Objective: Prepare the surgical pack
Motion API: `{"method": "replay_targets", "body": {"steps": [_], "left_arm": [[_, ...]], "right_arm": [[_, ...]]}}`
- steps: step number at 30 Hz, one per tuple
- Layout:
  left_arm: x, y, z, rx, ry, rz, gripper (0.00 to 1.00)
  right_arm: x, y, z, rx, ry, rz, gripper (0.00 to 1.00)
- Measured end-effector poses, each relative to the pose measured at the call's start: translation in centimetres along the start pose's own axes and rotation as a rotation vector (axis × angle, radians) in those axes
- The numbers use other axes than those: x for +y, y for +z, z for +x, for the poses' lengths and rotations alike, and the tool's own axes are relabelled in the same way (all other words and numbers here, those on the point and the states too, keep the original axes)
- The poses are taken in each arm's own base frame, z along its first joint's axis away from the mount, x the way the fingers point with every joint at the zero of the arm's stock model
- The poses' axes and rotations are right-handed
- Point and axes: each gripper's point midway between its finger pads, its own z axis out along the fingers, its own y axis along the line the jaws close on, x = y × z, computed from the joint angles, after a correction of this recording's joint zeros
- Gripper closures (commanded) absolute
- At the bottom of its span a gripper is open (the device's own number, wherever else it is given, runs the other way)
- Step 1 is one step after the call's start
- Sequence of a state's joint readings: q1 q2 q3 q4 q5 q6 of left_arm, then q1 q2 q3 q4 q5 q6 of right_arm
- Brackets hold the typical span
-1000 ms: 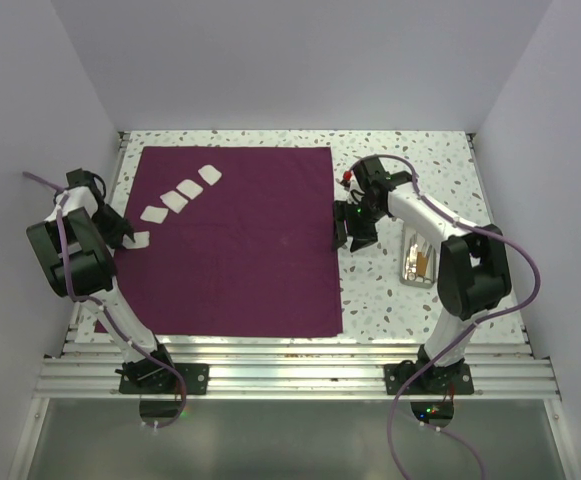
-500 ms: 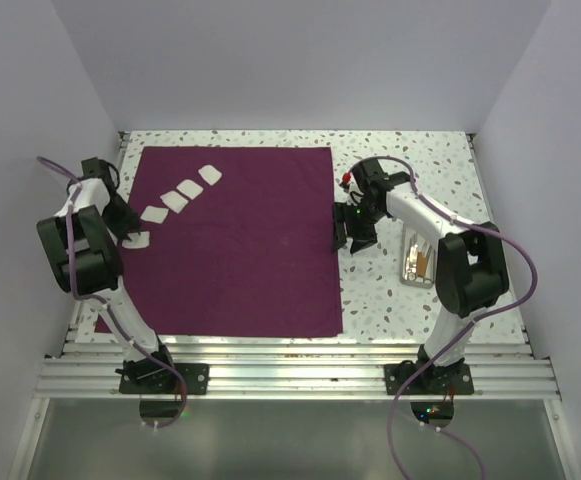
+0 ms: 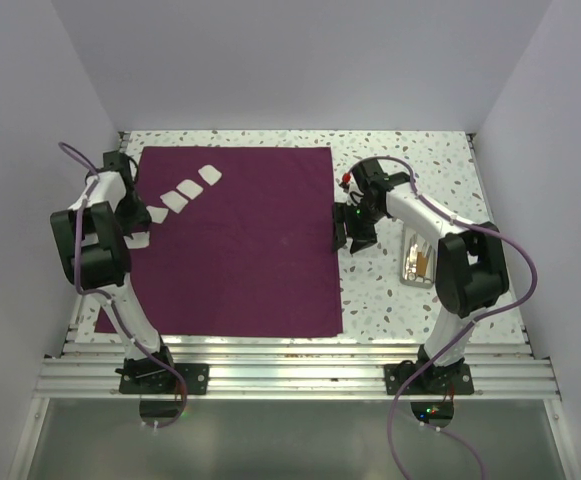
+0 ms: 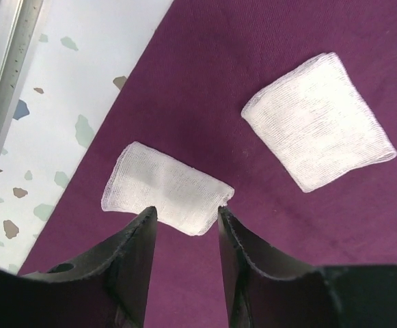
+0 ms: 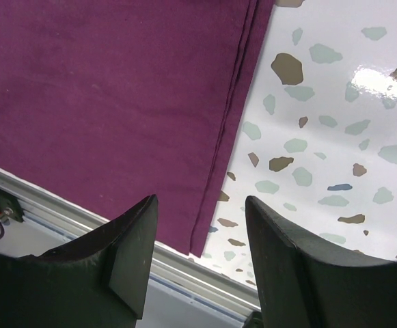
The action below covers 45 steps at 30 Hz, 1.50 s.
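Note:
The surgical pack (image 3: 240,250) is a deep purple fabric sheet lying flat on the speckled table. Several white gauze squares (image 3: 192,187) run in a diagonal row across its far left corner. My left gripper (image 3: 138,222) hangs open over the near end of that row. In the left wrist view its fingertips (image 4: 147,217) flank the near edge of one gauze pad (image 4: 164,195), which rests flat on the sheet (image 4: 266,55). Another pad (image 4: 318,130) lies beyond. My right gripper (image 3: 350,240) stands open at the sheet's right edge (image 5: 234,123), which passes between its fingers with nothing held.
A small tray (image 3: 407,262) with instruments sits on the table (image 3: 410,160) in the crook of the right arm. Aluminium rails (image 3: 290,365) line the near edge, and white walls close in the left, back and right sides.
The left wrist has swung toward the far side and to the right, over the gauze row, and its jaws have spread wider. The right arm has not moved.

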<state>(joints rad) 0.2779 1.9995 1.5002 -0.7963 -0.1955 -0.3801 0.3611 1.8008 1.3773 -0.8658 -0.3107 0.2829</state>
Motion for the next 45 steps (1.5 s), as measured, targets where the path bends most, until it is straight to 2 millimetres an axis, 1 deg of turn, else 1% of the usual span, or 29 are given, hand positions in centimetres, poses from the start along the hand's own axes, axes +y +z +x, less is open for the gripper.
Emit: {"method": "replay_targets", "body": {"steps": [5, 9, 12, 18, 24, 30, 31, 32, 35, 39, 41, 45], "left_arm": [[-0.1, 0.4, 1.0, 0.018, 0.036, -0.017, 0.60], [-0.4, 0.6, 1.7, 0.030, 0.062, -0.018, 0.61], [-0.6, 0.6, 1.8, 0.028, 0.076, -0.018, 0.62], [-0.6, 0.6, 1.9, 0.024, 0.098, -0.034, 0.63], [-0.4, 1.4, 2.3, 0.042, 0.122, -0.054, 0.64], [-0.5, 1.4, 2.2, 0.039, 0.127, -0.053, 0.64], [-0.5, 1.4, 2.2, 0.039, 0.128, -0.054, 0.66], [-0.6, 1.4, 2.2, 0.039, 0.130, -0.054, 0.73], [-0.8, 1.5, 2.3, 0.039, 0.136, -0.051, 0.81], [-1.0, 1.5, 2.2, 0.036, 0.145, -0.050, 0.86], [-1.0, 1.5, 2.2, 0.038, 0.145, -0.049, 0.91], [-1.0, 1.5, 2.2, 0.040, 0.146, -0.051, 0.92]], "right_arm": [[-0.2, 0.3, 0.3, 0.006, 0.003, 0.002, 0.42], [-0.5, 0.7, 0.8, 0.019, 0.011, 0.006, 0.42], [-0.6, 0.8, 1.1, 0.026, 0.015, 0.008, 0.42], [-0.3, 0.6, 0.9, 0.015, 0.019, 0.001, 0.42], [-0.3, 0.6, 1.2, 0.014, 0.027, -0.003, 0.42], [-0.3, 0.5, 1.3, 0.012, 0.034, -0.003, 0.42], [-0.3, 0.5, 1.4, 0.012, 0.035, -0.003, 0.42], [-0.3, 0.5, 1.4, 0.011, 0.035, -0.003, 0.42], [-0.3, 0.3, 1.4, 0.006, 0.034, -0.005, 0.42], [-0.2, 0.1, 1.3, -0.002, 0.033, -0.007, 0.42], [-0.1, 0.0, 1.2, -0.007, 0.032, -0.009, 0.42], [0.0, -0.2, 1.2, -0.012, 0.033, -0.010, 0.42]]}}
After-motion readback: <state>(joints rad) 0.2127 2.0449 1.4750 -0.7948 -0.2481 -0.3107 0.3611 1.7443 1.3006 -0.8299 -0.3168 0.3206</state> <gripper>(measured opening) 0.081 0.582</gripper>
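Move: The nearest gauze pad lies almost directly beneath the left hand, about 2 cm down. The second gauze lies about 6 cm ahead of the left hand and 5 cm to its right, and the third some 9 cm ahead and 9 cm right, both at the same level as the first. From the idle right hand, the nearest gauze is roughly 50 cm to the left, 2 cm farther out and 7 cm lower. With its fingers a little under half open, the left hand sinks in two steps, about 2 cm in all, while easing some 1.5 cm right and a little back to the right-hand end of the nearest gauze, the wrist turning slightly clockwise. Once down there, it stays low and closes the fingers almost shut, pinching the gauze near that end. ##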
